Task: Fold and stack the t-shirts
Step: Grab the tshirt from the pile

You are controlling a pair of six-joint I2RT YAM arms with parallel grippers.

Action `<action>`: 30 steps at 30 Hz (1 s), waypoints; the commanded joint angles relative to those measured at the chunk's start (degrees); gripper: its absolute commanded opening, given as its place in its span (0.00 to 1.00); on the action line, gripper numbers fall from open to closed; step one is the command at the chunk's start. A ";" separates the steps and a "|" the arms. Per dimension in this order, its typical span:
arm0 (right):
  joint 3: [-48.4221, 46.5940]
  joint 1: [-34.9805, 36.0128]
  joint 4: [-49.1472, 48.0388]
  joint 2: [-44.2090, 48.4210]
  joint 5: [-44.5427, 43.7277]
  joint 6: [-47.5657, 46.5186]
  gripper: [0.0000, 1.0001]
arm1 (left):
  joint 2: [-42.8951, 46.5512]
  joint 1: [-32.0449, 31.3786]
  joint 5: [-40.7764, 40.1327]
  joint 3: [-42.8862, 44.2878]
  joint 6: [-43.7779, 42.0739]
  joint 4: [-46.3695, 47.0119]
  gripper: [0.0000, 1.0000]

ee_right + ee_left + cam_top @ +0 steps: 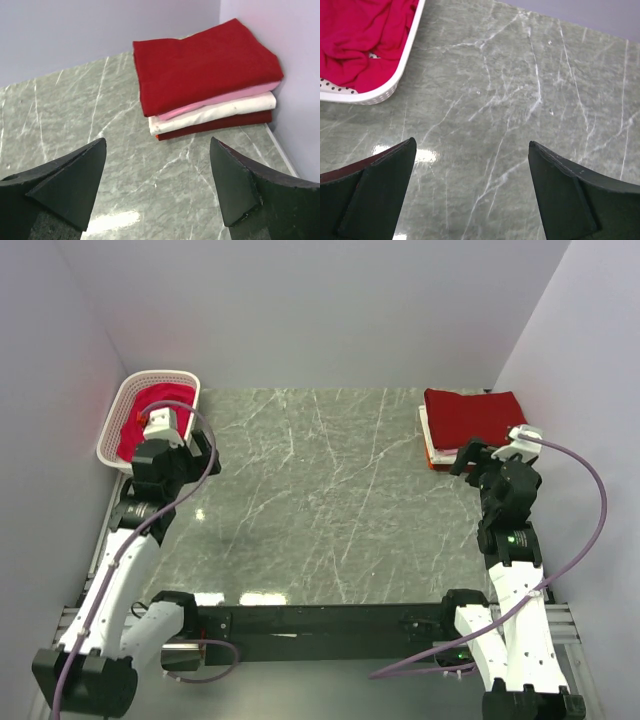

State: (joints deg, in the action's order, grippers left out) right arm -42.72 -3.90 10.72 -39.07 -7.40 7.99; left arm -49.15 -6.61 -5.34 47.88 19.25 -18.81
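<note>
A crumpled bright pinkish-red t-shirt point(360, 35) lies in the white lattice basket point(395, 85) at the far left point(135, 425). Folded t-shirts sit stacked at the far right corner point(472, 420): a crimson one point(205, 65) on top, then pink point(225, 100), white point(220, 114) and dark red point(220, 126) layers below. My left gripper point(470, 145) hangs open over bare marble just right of the basket, holding nothing. Near the stack, my right gripper point(157, 142) is open and empty too, its fingertips short of the pile's front edge.
Grey marble tabletop point(320, 500) spreads between the two arms. White walls close in at the back and both sides; the stack sits tight against the right wall point(300, 60). The basket point(150, 390) overhangs the table's left edge.
</note>
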 commanded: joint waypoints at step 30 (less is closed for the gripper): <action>-1.40 9.88 8.70 -7.69 16.80 -22.05 0.88 | -84.70 22.43 9.02 74.97 1.85 -3.17 0.73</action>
State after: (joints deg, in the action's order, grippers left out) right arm -42.72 5.45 19.42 -46.11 10.04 -13.23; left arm -132.86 15.25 -2.20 115.09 25.56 -23.07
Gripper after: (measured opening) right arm 0.888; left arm 0.732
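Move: The red t-shirt lies crumpled in the white basket, its middle some 24 cm ahead of the open left gripper, 20 cm to its left and about 20 cm below. The basket surrounds it, centred about 23 cm ahead and 21 cm left of that gripper. From the right gripper the t-shirt is far across the table, about 90 cm to the left, roughly 24 cm ahead and 24 cm lower. Bring the left gripper forward about 28 cm and left nearly 20 cm, almost level at first, then dropping some 15 cm down towards the red t-shirt in the basket; tip the fingers down, turn them counter-clockwise and narrow them by about a quarter. Meanwhile swing the empty right gripper left and down, away from the folded stack, turning it counter-clockwise too. ##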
